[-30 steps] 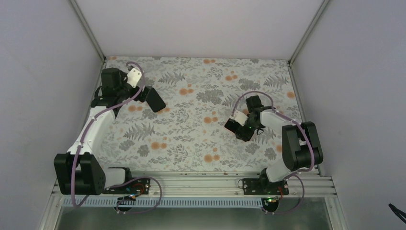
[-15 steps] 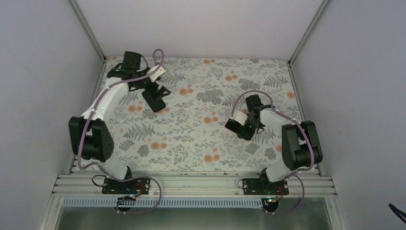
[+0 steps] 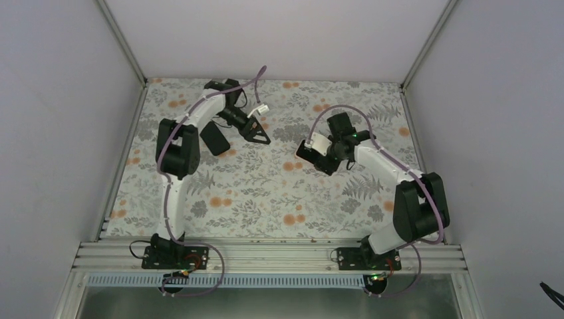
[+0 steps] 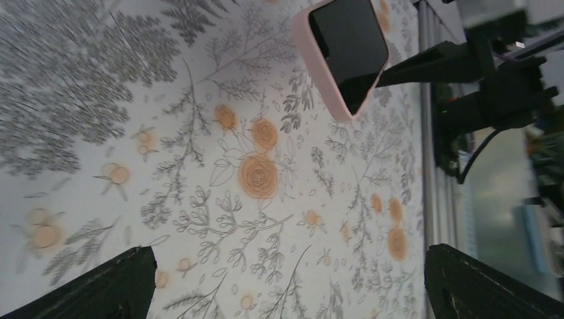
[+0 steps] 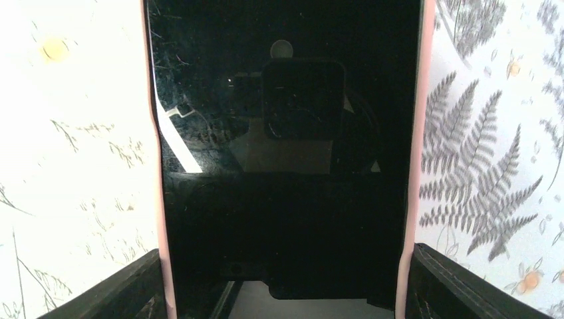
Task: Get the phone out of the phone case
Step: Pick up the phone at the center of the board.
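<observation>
The phone (image 5: 282, 133), black screen up, sits in its pink case (image 5: 414, 133). My right gripper (image 5: 286, 286) is shut on the cased phone, one finger on each long pink edge. In the top view the right gripper (image 3: 320, 157) holds it over the middle of the table. My left gripper (image 3: 260, 137) is open and empty, a little left of the right one, not touching the phone. In the left wrist view the cased phone (image 4: 347, 50) shows at the top, far from the spread left fingers (image 4: 100, 289).
A flat black object (image 3: 215, 139) lies on the flowered table cloth (image 3: 266, 193) just left of the left gripper. Grey walls close the back and sides. An aluminium rail (image 3: 266, 256) runs along the near edge.
The left arm swung from the far left to the back middle, its gripper passing the flat black object, which stays on the table. The right gripper moved up and left with the cased phone.
</observation>
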You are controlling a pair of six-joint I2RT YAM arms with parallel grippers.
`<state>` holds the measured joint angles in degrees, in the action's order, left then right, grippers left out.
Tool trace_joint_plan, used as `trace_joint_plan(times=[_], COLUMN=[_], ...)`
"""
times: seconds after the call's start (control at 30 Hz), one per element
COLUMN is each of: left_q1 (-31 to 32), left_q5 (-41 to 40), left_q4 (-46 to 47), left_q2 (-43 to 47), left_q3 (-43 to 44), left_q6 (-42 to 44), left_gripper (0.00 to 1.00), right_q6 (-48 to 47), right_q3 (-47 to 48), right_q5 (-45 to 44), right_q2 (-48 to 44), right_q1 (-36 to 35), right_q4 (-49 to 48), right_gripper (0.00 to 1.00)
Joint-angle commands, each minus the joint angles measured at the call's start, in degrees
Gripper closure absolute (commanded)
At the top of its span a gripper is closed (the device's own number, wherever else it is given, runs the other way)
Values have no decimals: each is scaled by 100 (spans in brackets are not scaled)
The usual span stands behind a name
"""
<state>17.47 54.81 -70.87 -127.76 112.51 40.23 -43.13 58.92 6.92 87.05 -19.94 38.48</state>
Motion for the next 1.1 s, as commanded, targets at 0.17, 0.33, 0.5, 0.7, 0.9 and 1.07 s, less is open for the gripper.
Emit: trace_joint_plan(times=[0.17, 0.33, 0.5, 0.7, 0.9, 1.07], left_q1=[183, 179, 189, 202, 207, 266], left_q5=[1278, 1708, 1829, 1798, 1797, 1841], left_q4=[-685, -685, -683, -684, -691, -687], left_q2=[-1069, -1423, -1481, -1308, -1392, -1462], left_q3=[1074, 1644, 1590, 1343, 1429, 1603], left_q6=[-521, -901, -935, -860, -914, -961], left_gripper=[0, 0, 0, 6, 27, 42], right_q6=[492, 637, 738, 898, 899, 846], right_q3=[645, 903, 1111, 1308, 1359, 1390], right_q5=[-256, -591, -891, -1224, -1284, -1234], right_q2=[92, 356, 632, 785, 989, 1015], right_q1=[-748, -1064, -1322, -1406, -1524, -1695], right_q4=[-598, -797, -1006, -1360, -1423, -1383], right_gripper=[34, 34, 33, 33, 33, 33])
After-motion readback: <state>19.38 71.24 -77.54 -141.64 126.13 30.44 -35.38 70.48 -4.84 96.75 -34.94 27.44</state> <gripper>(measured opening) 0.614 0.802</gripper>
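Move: The phone in its pink case is already gripped by the right hand, its middle some 3 cm left of and 2 cm ahead of that hand. It is headed for the open left gripper, roughly 23 cm left, 10 cm farther out and 5 cm higher. From the left hand the phone lies about 20 cm right, 8 cm back and 4 cm below; a black slab lies on the table some 18 cm to its left, level with it, 14 cm below. Right carries the phone about 10 cm left and 5 forward between the left fingers, which partly close. ##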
